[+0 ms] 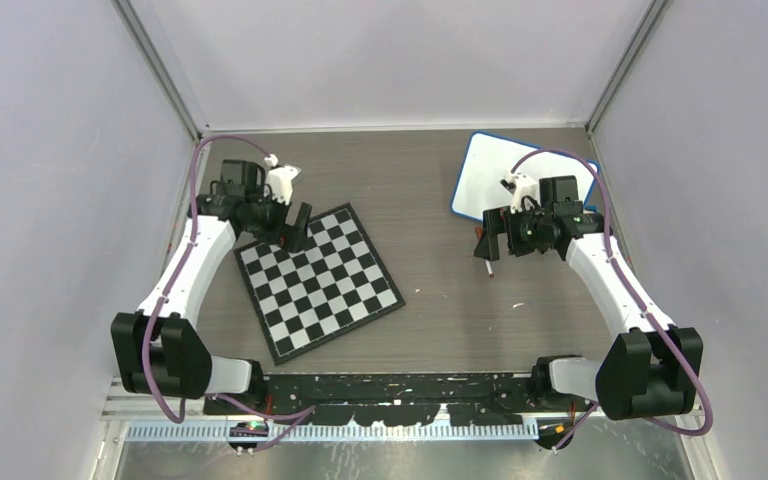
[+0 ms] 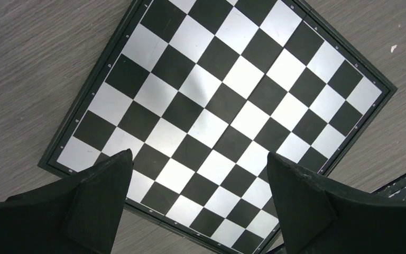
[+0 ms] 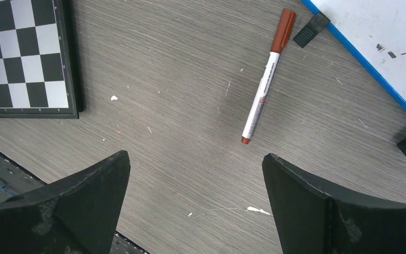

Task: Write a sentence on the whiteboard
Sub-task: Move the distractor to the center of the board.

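The whiteboard point(image 1: 488, 170), white with a blue frame, lies at the back right of the table. Its corner shows in the right wrist view point(image 3: 386, 26) with two black clip feet point(image 3: 311, 29). No handwritten sentence shows on it, only a few small dark specks. A marker point(image 3: 264, 87) with a white body and a brownish-red cap lies flat on the table beside the board's edge. It also shows in the top view point(image 1: 490, 264). My right gripper point(image 3: 195, 156) is open and empty above the table, just short of the marker. My left gripper point(image 2: 199, 154) is open and empty over the chessboard.
A black-and-white chessboard point(image 1: 318, 282) lies tilted at centre left and fills the left wrist view point(image 2: 217, 111). Its corner shows in the right wrist view point(image 3: 21, 53). Small white flecks point(image 3: 256, 210) dot the wood-grain table. The black base rail point(image 1: 400, 385) runs along the near edge.
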Tool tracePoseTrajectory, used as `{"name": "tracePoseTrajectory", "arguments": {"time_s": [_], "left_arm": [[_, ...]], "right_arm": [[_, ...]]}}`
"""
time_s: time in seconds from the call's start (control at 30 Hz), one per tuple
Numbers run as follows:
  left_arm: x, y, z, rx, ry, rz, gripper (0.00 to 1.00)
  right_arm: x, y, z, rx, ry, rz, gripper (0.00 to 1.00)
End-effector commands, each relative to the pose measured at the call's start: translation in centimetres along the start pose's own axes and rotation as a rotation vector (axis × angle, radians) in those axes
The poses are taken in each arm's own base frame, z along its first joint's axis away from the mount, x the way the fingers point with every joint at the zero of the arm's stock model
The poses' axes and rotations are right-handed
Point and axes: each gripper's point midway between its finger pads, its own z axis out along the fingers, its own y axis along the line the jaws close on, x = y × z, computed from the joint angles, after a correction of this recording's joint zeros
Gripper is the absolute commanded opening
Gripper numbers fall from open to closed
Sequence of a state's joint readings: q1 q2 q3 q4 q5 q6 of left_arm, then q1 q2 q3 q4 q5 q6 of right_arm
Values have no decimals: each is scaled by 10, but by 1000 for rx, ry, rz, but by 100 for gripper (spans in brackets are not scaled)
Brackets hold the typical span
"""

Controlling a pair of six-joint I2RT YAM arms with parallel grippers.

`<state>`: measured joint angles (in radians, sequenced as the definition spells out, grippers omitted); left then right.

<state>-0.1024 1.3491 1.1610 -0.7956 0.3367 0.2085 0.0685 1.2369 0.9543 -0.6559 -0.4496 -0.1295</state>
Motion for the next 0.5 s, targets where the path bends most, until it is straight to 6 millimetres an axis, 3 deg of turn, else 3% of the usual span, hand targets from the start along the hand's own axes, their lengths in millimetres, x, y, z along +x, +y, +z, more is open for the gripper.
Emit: {"name": "tracePoseTrajectory", "arguments": {"time_s": [0.0,0.13,0.3,0.47], "left_arm": [[-15,-9,-12,28,-43,132,100],[-25,-40,0,86,17,295,100],[-31,-105,26,155,41,556,100],[-19,-178,57,199,45,915,100]], "right_arm": [[-19,-3,-8,32,-62,-22,100],[-21,-16,-5,105,-66,7,100],[-22,-49,-4,294,-85,111,98],[-22,-62,-2,373,-120,207,93]]}}
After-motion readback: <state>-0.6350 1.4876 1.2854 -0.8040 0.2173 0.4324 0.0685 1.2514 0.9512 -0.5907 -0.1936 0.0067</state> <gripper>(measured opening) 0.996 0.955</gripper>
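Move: The chessboard lies right under the left hand, some 15 cm down, its middle about 4 cm back and 4 cm to the right; its right-hand corner is roughly 12 cm back and 25 cm to the right. From the right hand, the marker lies about 4 cm ahead, 2 cm to the right and 14 cm below, with the whiteboard's middle some 23 cm ahead and 13 cm to the right at table height. Still touching nothing, the left hand sweeps about 15 cm right and slightly back, level over the chessboard towards its right-hand corner, fingers wide open and wrist turning nearly 40 degrees clockwise. The right hand eases some 4 cm right and forward towards the marker and whiteboard, turning about 15 degrees clockwise, also open. ##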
